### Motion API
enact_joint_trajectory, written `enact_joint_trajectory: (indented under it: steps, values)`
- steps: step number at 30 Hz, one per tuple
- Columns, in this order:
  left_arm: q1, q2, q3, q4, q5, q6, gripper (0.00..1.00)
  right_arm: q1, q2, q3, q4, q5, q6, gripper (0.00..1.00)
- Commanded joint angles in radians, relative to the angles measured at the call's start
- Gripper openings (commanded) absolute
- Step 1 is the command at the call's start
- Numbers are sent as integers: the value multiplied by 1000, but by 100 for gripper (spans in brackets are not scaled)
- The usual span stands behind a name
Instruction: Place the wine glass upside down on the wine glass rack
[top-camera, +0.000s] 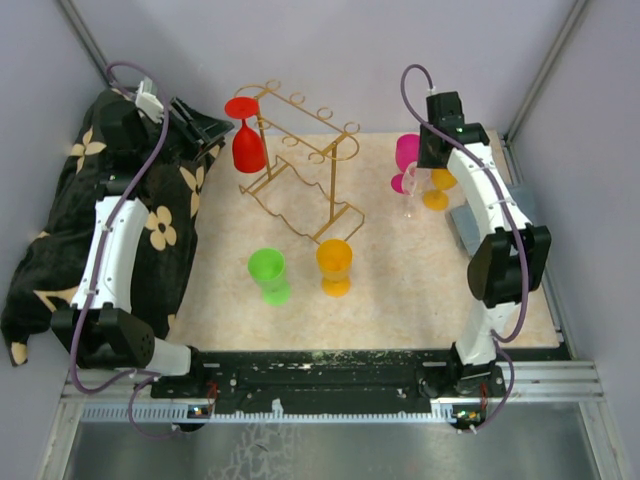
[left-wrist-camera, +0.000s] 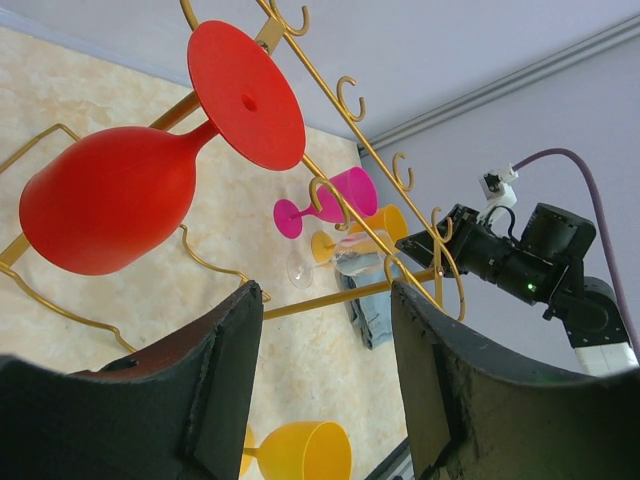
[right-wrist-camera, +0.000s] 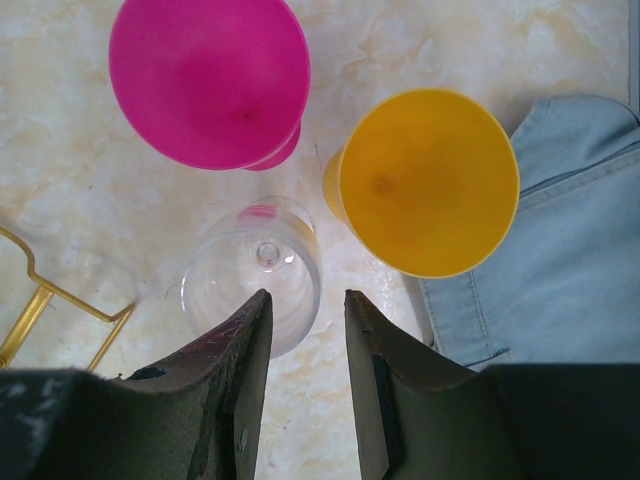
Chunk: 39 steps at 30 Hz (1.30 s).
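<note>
A clear wine glass (right-wrist-camera: 250, 270) stands upright on the table between a magenta glass (right-wrist-camera: 205, 75) and a yellow glass (right-wrist-camera: 430, 180). My right gripper (right-wrist-camera: 308, 297) hangs tilted over it, open, with one finger over the bowl's mouth and the other just outside the rim. In the top view the same clear wine glass (top-camera: 411, 195) shows below the right gripper (top-camera: 420, 165). The gold wine glass rack (top-camera: 300, 170) stands at the back centre with a red glass (top-camera: 248, 140) hanging upside down from it. My left gripper (left-wrist-camera: 325, 292) is open and empty, just left of the red glass (left-wrist-camera: 110, 205).
A green glass (top-camera: 268, 272) and an orange glass (top-camera: 334, 264) stand in front of the rack. A folded denim cloth (top-camera: 463, 228) lies at the right edge. A black floral cloth (top-camera: 60, 240) is heaped under the left arm.
</note>
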Motion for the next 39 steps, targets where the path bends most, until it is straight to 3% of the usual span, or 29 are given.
enact_joint_trajectory:
  steps: [1, 20, 37, 39]
  values:
    - [6, -35, 4, 7, -3, 14, 60, -11, 11, 14, 20, 8, -7, 36]
    - [10, -46, -16, 21, 9, 0, 61, -15, 87, 0, 26, -17, -5, 32]
    - [14, -51, -20, 28, 11, -10, 61, -15, 104, -7, 29, -3, -2, 15]
    - [15, -52, -21, 28, 12, -10, 61, -15, 106, -9, 28, -1, -2, 4]
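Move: The clear wine glass, standing upright, has its middle about 3 cm to the right gripper's left, level with it fore and aft, and some 11 cm below. At similar depth the yellow cup is 4 cm ahead and 5 cm to that gripper's right, and the pink cup 8 cm ahead and 4 cm to its left. From the left gripper, the clear glass is roughly 5 cm ahead, 40 cm right and 28 cm below. The clear glass's rim gets taken on its right side: the right hand sinks about 4.5 cm onto it, easing barely forward and tipping some 5 degrees further down. Low by the rim, it nearly shuts its part-open fingers, left finger inside the bowl and right one outside, pinching the wall. ##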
